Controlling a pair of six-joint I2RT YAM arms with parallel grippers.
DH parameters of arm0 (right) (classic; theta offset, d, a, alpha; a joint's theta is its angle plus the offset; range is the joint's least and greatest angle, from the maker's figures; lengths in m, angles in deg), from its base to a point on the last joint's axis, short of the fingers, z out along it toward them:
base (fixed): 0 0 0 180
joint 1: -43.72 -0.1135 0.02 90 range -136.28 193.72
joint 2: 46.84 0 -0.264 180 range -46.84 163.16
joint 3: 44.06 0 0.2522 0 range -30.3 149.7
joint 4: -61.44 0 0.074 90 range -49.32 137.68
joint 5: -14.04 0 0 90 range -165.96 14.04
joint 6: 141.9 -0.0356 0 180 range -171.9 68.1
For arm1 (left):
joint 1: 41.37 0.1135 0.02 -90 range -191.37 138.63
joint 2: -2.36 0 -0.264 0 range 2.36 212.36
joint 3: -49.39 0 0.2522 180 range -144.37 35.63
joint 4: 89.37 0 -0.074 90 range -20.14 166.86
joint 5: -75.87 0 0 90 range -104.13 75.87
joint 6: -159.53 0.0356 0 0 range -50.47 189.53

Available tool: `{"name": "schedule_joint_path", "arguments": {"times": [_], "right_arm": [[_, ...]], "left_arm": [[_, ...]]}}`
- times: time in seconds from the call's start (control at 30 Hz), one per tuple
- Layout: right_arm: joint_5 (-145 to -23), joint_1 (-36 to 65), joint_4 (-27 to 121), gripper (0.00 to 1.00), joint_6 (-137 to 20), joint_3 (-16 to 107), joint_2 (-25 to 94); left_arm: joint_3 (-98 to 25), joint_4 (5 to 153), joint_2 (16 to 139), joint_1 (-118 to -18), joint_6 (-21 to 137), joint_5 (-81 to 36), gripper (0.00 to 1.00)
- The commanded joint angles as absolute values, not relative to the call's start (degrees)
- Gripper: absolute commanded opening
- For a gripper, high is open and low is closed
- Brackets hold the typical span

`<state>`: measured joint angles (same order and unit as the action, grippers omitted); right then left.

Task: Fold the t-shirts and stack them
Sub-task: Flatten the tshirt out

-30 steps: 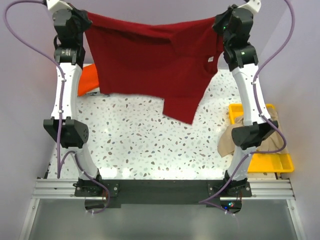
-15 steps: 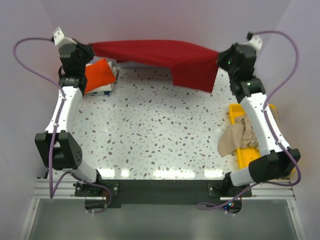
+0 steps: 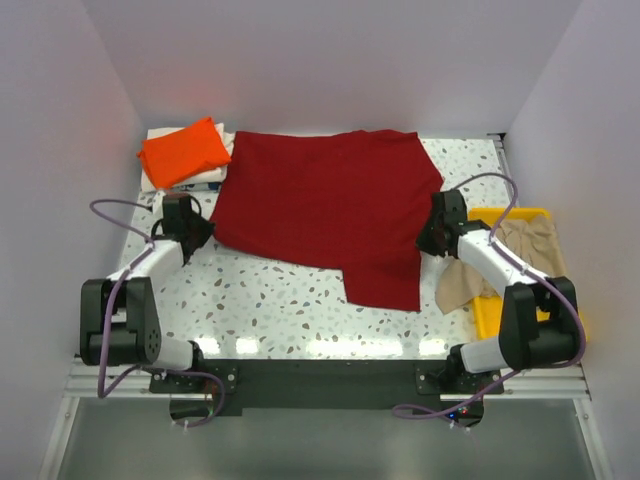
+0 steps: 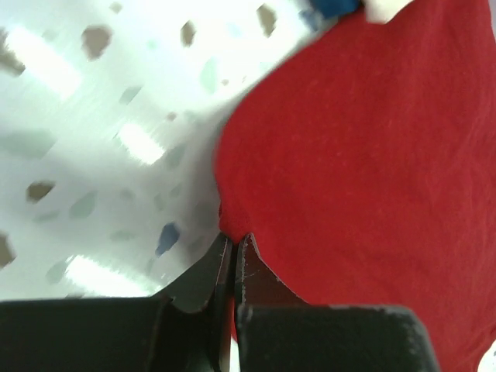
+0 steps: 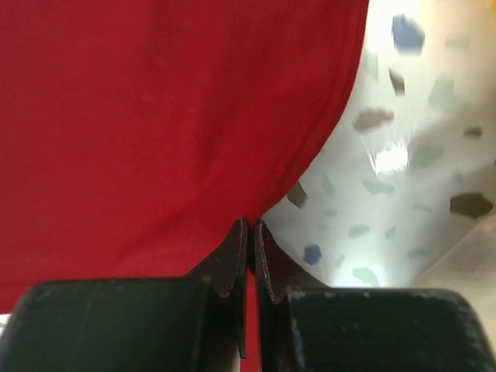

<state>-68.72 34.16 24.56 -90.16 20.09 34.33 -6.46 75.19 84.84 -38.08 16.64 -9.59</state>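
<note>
The dark red t-shirt [image 3: 320,200] lies spread flat on the speckled table, one sleeve pointing toward the near edge. My left gripper [image 3: 201,233] is low at its left edge and shut on the red cloth [image 4: 364,155]; its tips [image 4: 235,237] pinch the hem. My right gripper [image 3: 428,238] holds the right edge, its tips [image 5: 251,223] shut on the cloth [image 5: 155,116]. At the back left, a folded bright orange t-shirt [image 3: 185,151] rests on a whitish one [image 3: 200,181]. A beige-tan t-shirt [image 3: 462,283] hangs crumpled over the tray's edge.
A yellow plastic tray [image 3: 492,318] stands at the right, close to the right arm. Lilac walls enclose the table at the back and both sides. Bare speckled tabletop [image 3: 280,300] shows in front of the red shirt.
Both arms came down and toward the near side from high at the back. The red shirt went from hanging stretched between them to lying flat on the table. Both grips held.
</note>
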Motion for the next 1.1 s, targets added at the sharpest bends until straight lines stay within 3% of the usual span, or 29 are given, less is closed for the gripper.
{"name": "schedule_joint_path", "arguments": {"times": [0.0,0.3,0.57,0.67,0.77,0.8,0.83,0.9,1.07], "right_arm": [[-70.8,34.4,26.1,0.0,-90.4,15.8,33.1],[-73.0,34.4,22.2,0.0,-89.0,5.7,22.8],[-73.1,34.4,16.1,0.01,-88.4,4.9,15.4],[-72.4,34.4,14.5,0.14,-87.7,6.0,14.3],[-71.2,34.4,12.9,0.36,-87.2,7.5,13.1],[-71.0,34.4,11.1,0.5,-87.1,7.9,12.7],[-71.0,34.4,10.0,0.56,-87.2,7.9,12.2],[-73.1,34.4,7.7,0.63,-87.7,6.6,10.2],[-80.0,33.9,6.1,0.61,-91.1,2.0,5.1]], "left_arm": [[-1.3,77.8,78.6,-38.1,14.2,-7.7,0.0],[12.8,73.5,66.4,-38.1,15.6,-5.0,0.0],[14.1,69.5,60.3,-38.0,17.5,-2.2,0.0],[13.6,70.2,61.9,-38.1,18.1,-3.1,0.0],[13.5,71.4,63.1,-38.0,18.2,-4.7,0.0],[13.8,71.9,63.1,-38.0,18.2,-5.2,0.0],[14.0,72.1,63.0,-38.0,18.0,-5.8,0.0],[14.4,73.0,62.8,-38.0,17.8,-6.7,0.0],[15.1,74.4,62.0,-38.1,17.1,-8.1,0.0]]}}
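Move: Each hand already pinches the near side of the red t-shirt, and the table spot each takes its edge to lies about 10 cm straight back and 4 cm lower. From the left hand, the orange shirt on the stack is some 20 cm ahead and 7 cm left. From the right, the shirt's near flap is about 10 cm back and 11 cm left; the beige shirt is 20 cm right, 5 cm back. Both hands draw the red t-shirt's near side back towards the robot, the left one going about 10 cm while sinking some 4 cm, then staying put with its pinch kept on the corner. The right hand dips about 4 cm as it pulls back, rises again and, some 9 cm along, opens to let go of the edge, easing back to about 12 cm in all. ##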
